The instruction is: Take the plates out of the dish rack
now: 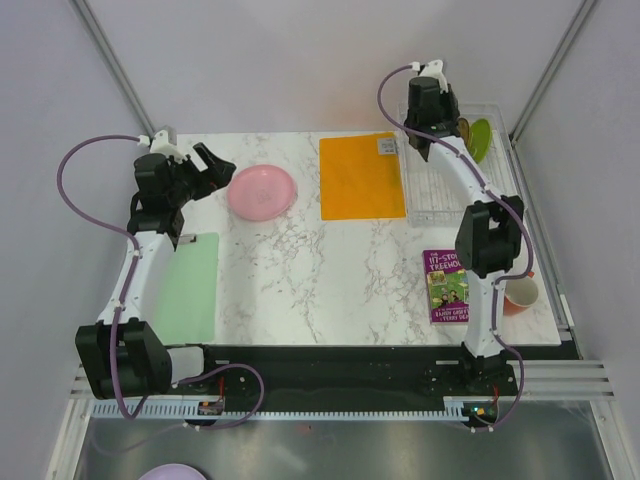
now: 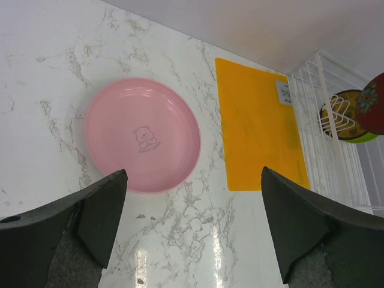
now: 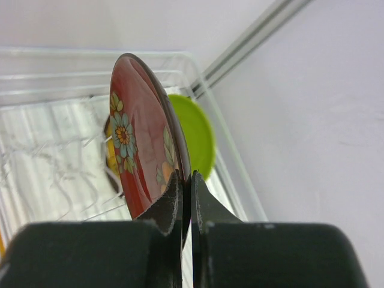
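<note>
The clear dish rack (image 1: 440, 190) stands at the back right. My right gripper (image 3: 186, 175) is shut on the rim of the dark red flowered plate (image 3: 138, 144), which is held on edge above the rack (image 3: 48, 78). The lime green plate (image 3: 195, 135) stands right behind it, and a yellow plate (image 3: 111, 159) shows partly on its other side. The pink plate (image 1: 262, 191) lies flat on the table. My left gripper (image 2: 193, 174) hovers open just left of the pink plate (image 2: 142, 135), holding nothing.
An orange mat (image 1: 361, 176) lies between the pink plate and the rack. A pale green mat (image 1: 188, 288) lies at the left front. A purple book (image 1: 447, 285) and an orange mug (image 1: 520, 293) sit at the right front. A lilac plate (image 1: 172, 472) shows below the table edge.
</note>
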### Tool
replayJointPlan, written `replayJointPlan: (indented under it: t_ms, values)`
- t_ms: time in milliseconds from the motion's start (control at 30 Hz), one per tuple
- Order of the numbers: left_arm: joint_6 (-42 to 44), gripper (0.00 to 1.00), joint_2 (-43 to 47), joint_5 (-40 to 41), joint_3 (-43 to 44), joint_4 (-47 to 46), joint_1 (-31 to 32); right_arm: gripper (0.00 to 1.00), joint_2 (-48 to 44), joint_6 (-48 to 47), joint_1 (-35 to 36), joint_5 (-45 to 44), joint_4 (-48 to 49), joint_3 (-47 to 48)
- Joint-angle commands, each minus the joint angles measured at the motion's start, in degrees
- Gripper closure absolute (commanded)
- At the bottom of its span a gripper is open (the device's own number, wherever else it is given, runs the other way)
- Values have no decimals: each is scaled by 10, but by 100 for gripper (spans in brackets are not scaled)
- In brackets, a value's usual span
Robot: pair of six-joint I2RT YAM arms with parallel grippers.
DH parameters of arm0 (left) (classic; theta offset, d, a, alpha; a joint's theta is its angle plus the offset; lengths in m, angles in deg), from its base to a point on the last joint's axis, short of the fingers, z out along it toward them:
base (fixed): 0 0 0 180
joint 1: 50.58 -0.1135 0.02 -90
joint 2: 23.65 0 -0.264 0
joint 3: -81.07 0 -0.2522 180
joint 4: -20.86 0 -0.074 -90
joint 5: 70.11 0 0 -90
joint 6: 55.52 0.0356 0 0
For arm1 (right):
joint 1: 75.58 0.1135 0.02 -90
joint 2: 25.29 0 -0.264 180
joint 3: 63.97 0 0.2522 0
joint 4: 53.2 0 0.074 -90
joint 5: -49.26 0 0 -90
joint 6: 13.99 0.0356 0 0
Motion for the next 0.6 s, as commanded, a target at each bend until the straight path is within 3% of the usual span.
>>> replayJointPlan:
  t_ms: [0,67,333,567]
  values:
    - [21,0,2,-12,-1,5,1,100,-105,-27,-2,-65,85,-19]
    - [17,0,-7,-26,1,0,1,100,-134,4,4,-45,57,-27]
    - [-16,0,-69,-112,3,-62,1,100,-235,175,41,211,-63,-99]
    - [-86,0,-125,-200,-5,-164,8,100,-259,355,55,460,-37,-178]
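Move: The right hand, already pinching the red plate by its rim, is taking it to the open left gripper, about 55 cm to its left, 18 back and level. The brown and green plates stand 5 cm ahead, some 7 and 12 to its right, 15 below; the orange mat lies 27 left, 3 back, 23 below. From the left hand, the red plate is about 20 ahead, 55 right, 7 below; the pink plate 11 ahead, 3 right, the mat 15 ahead, 28 right, both 23 below. Up and back first, the right hand climbs about 10 cm over the rack, then swings some 12 cm left and starts to sink, keeping its pinch on the red plate's rim while the wrist turns about 25 degrees counter-clockwise and its left side rolls up. The left gripper, wide open, eases down, right and a little forward towards it, turning slightly clockwise. ##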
